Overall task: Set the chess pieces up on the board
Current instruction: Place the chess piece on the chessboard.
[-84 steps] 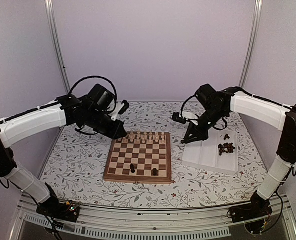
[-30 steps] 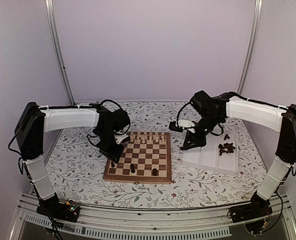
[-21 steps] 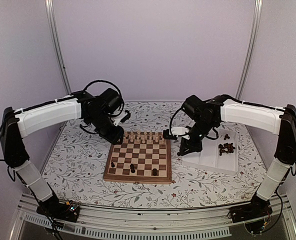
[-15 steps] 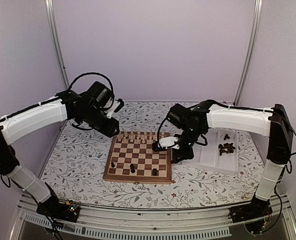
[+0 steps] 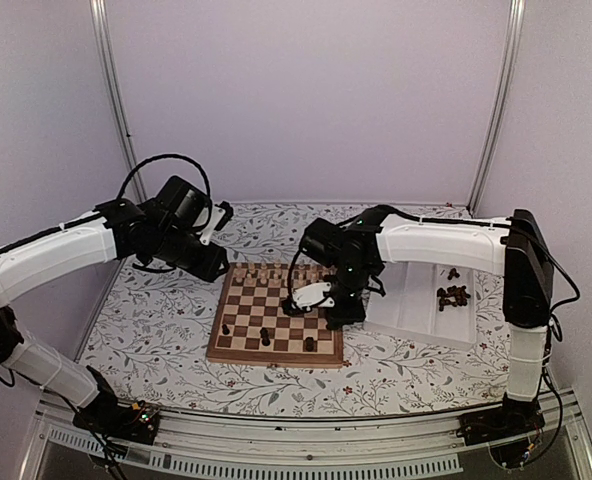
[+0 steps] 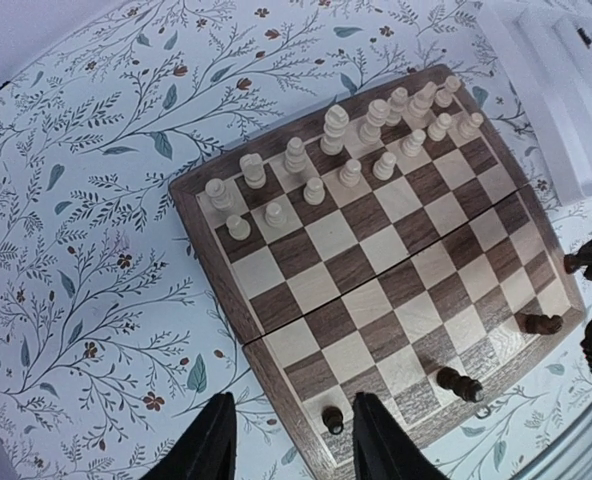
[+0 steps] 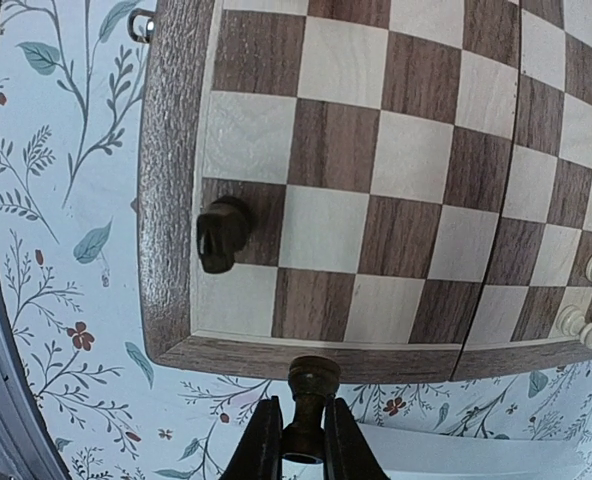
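Observation:
The board (image 5: 272, 357) lies mid-table with cream chessmen (image 5: 286, 272) along its far rows. Three dark pieces stand on its near rows: a pawn (image 6: 332, 420), another piece (image 6: 460, 385) and one by the right corner (image 6: 543, 324), which shows in the right wrist view (image 7: 222, 234). My left gripper (image 6: 294, 450) is open and empty, held above the board's near-left edge (image 5: 219, 268). My right gripper (image 7: 298, 442) is shut on a dark piece (image 7: 311, 390) held just over the board's right border (image 5: 338, 318).
A white ridged tray (image 5: 416, 312) lies right of the board with several dark pieces (image 5: 453, 295) at its far right. The flowered cloth (image 5: 156, 330) covers the table. Metal frame posts (image 5: 113, 100) stand at the back corners.
My left gripper set a dark pawn on the board's near-left square, then lifted back to the far left. My right gripper moved left from the tray to the board's right edge with a piece.

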Robot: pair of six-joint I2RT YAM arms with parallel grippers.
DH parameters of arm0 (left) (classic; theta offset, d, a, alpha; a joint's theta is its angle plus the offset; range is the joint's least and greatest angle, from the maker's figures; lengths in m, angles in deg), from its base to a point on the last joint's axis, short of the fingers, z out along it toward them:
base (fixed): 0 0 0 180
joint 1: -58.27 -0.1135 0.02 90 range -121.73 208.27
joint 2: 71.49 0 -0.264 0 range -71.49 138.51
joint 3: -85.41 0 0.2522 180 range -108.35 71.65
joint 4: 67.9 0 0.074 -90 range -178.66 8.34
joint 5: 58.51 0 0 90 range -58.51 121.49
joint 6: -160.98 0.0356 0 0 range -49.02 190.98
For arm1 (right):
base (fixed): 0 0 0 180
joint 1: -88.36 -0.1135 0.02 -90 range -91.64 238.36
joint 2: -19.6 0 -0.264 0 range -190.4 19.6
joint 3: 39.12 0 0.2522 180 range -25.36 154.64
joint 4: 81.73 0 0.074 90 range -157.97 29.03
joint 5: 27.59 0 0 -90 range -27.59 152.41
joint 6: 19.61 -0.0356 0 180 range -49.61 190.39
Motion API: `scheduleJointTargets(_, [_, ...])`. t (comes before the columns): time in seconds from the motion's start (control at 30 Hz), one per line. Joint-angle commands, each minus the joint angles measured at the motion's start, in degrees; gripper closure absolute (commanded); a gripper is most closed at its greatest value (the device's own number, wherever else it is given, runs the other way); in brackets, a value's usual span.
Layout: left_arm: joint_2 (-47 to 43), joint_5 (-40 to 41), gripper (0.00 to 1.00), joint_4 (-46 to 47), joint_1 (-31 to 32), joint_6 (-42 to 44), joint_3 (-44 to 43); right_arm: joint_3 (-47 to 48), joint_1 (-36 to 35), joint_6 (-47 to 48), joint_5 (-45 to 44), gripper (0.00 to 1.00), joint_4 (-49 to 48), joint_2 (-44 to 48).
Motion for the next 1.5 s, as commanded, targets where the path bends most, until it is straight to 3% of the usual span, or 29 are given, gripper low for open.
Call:
scheduleJointTargets(0.0, [-1.1, 0.2, 0.58, 2.6, -0.8, -0.5, 1.2, 2.9, -1.4, 0.6, -0.8, 0.91, 2.4, -2.7])
scheduleJointTargets(1.1, [-1.0, -1.3, 0.57, 4.4, -0.9, -0.7, 4.9, 4.1, -4.5, 0.1, 1.7, 0.83, 4.1, -6.8])
scheduleJointTargets(1.2, [-1.1, -1.3, 0.57, 4.5, -0.9, -0.7, 5.1, 4.2, -4.5, -0.1, 1.5, 0.78, 3.8, -6.7])
scheduleJointTargets(1.27, [-1.1, -1.2, 0.57, 4.5, -0.9, -0.7, 5.3, 4.1, -4.5, -0.2, 1.4, 0.65, 3.2, -6.3])
scheduleJointTargets(1.47, [-1.2, -1.3, 0.57, 4.6, -0.9, -0.6, 5.7, 5.1, -4.6, 0.0, 2.8, 0.57, 3.1, -4.0])
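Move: The right hand holds a dark piece bound for the empty near-right corner square, which is about 3 cm back, 2 cm left and 6 cm below it. The dark knight is one square left of that corner, some 5 cm left of the hand and 2 cm back. The tall dark piece is roughly 16 cm left and 1 cm back. From the left hand the corner is about 11 cm back, 25 cm right and 16 cm down. Bring the right gripper back about 3 cm and down some 2.5 cm, easing a little left, so the held piece goes down onto the corner square beside the dark knight. Creep the last bit, then open the fingers well clear of the piece and stay low around it. Let the open left gripper sink about 2 cm, well above the board. ##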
